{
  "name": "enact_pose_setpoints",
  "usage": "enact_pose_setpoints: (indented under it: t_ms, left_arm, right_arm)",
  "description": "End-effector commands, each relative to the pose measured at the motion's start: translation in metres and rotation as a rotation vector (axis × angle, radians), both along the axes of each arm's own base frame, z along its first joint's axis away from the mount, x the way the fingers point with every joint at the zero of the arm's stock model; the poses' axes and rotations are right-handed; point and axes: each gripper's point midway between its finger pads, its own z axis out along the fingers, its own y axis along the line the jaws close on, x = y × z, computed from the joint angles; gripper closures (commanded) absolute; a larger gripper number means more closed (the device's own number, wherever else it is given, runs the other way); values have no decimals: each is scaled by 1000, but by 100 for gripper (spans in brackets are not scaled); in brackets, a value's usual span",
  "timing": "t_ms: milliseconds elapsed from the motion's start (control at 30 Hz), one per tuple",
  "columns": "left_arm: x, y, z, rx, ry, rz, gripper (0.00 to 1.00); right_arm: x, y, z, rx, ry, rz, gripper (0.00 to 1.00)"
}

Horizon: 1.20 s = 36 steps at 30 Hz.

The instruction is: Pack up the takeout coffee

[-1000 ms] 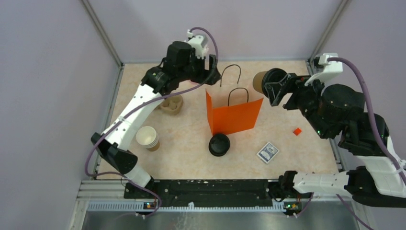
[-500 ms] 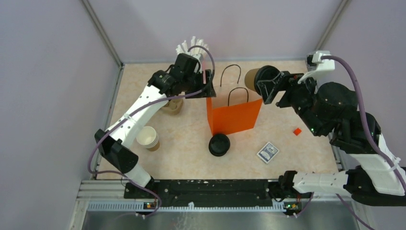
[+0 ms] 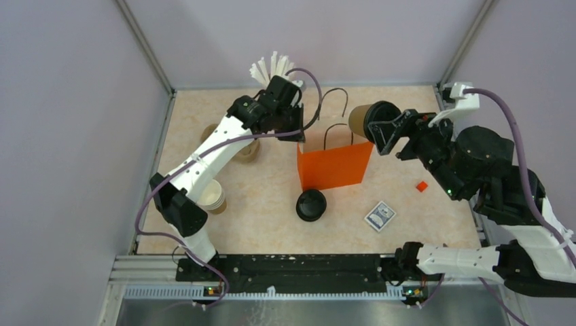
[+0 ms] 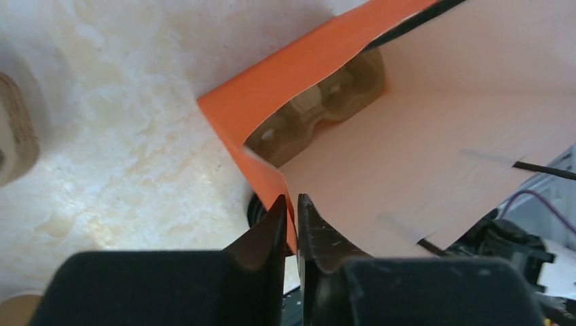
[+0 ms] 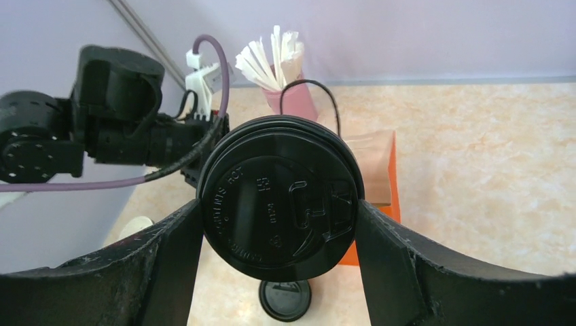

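The takeout coffee (image 3: 364, 119), a brown paper cup with a black sip lid (image 5: 282, 197), lies on its side in the air just right of the orange bag's (image 3: 334, 166) top, above the table. My right gripper (image 3: 384, 129) is shut on it, one finger on each side of the lid (image 5: 280, 207). The bag stands upright with its mouth open. My left gripper (image 3: 302, 133) pinches the bag's upper left edge; in the left wrist view its jaws (image 4: 291, 207) close on the orange wall (image 4: 251, 112). A cardboard carrier (image 4: 319, 102) sits inside the bag.
A loose black lid (image 3: 312, 204) lies in front of the bag. A lidless paper cup (image 3: 210, 195) stands at the left, a cardboard carrier behind it. White straws (image 3: 273, 68) stand at the back. A card deck (image 3: 380, 216) and a small red piece (image 3: 422, 186) lie at the right.
My left gripper has moved down to the bag's upper left edge and closed on it, pulling the mouth open. The right gripper with the cup shifted slightly left, near the bag's top.
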Motion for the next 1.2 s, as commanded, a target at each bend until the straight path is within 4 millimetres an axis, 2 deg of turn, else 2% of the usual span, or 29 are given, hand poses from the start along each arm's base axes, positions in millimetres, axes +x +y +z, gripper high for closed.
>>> enact_pose_setpoints:
  t_ms: [0, 100, 167, 233, 333, 433, 567, 767, 900, 1067, 1167]
  left_arm:
    - [21, 0, 37, 5, -234, -71, 90]
    - [35, -1, 62, -8, -419, -118, 100]
    - [41, -3, 77, -22, -545, -158, 100]
    - [46, -6, 88, -49, -670, -181, 94]
    - [48, -1, 101, -73, -814, -178, 97]
    - [48, 3, 94, -76, -835, -165, 99]
    - [47, 12, 83, -56, -797, -122, 100]
    - [44, 31, 93, -70, -888, -34, 98]
    - [46, 25, 88, -58, -841, -60, 98]
    - [41, 19, 89, -124, -822, -74, 100]
    - [46, 19, 84, -108, -737, -48, 100]
  right_arm:
    - [6, 17, -3, -90, -21, 28, 35]
    - [12, 21, 4, -149, -44, 19, 34]
    - [15, 24, 10, -163, -68, 17, 34]
    - [18, 27, 13, -164, -90, 15, 34]
    - [21, 32, 10, -206, -111, 26, 34]
    - [20, 37, 0, -273, -111, 63, 34]
    - [10, 31, -7, -268, -109, 108, 34]
    - [-6, 40, -13, -272, -146, 244, 35]
    - [-9, 50, -20, -340, -163, 316, 35]
    - [-2, 64, -29, -474, -200, 354, 33]
    - [-1, 78, -34, -517, -193, 405, 34]
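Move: The orange bag's left rim lies between the left fingertips; the bag's middle is about 8 cm to that hand's right and 12 below. From that hand the loose black lid is roughly 8 cm back and 2 right, the straw cup 20 ahead and 8 left, the cup carrier 8 ahead and 17 left. From the right hand, holding the coffee cup, the bag's mouth is some 14 cm ahead, 7 left and 21 below; the black lid is 4 ahead and 12 left. The bag's left rim is pinched as the left fingers close their last gap, then carried about 4 cm forward and 5 up, drifting slightly left while that hand tips up some 40 degrees. Meanwhile the lidded coffee cup, still gripped by the right hand, goes left and down towards the bag's mouth, its wrist rolling left side down and turning counter-clockwise. ##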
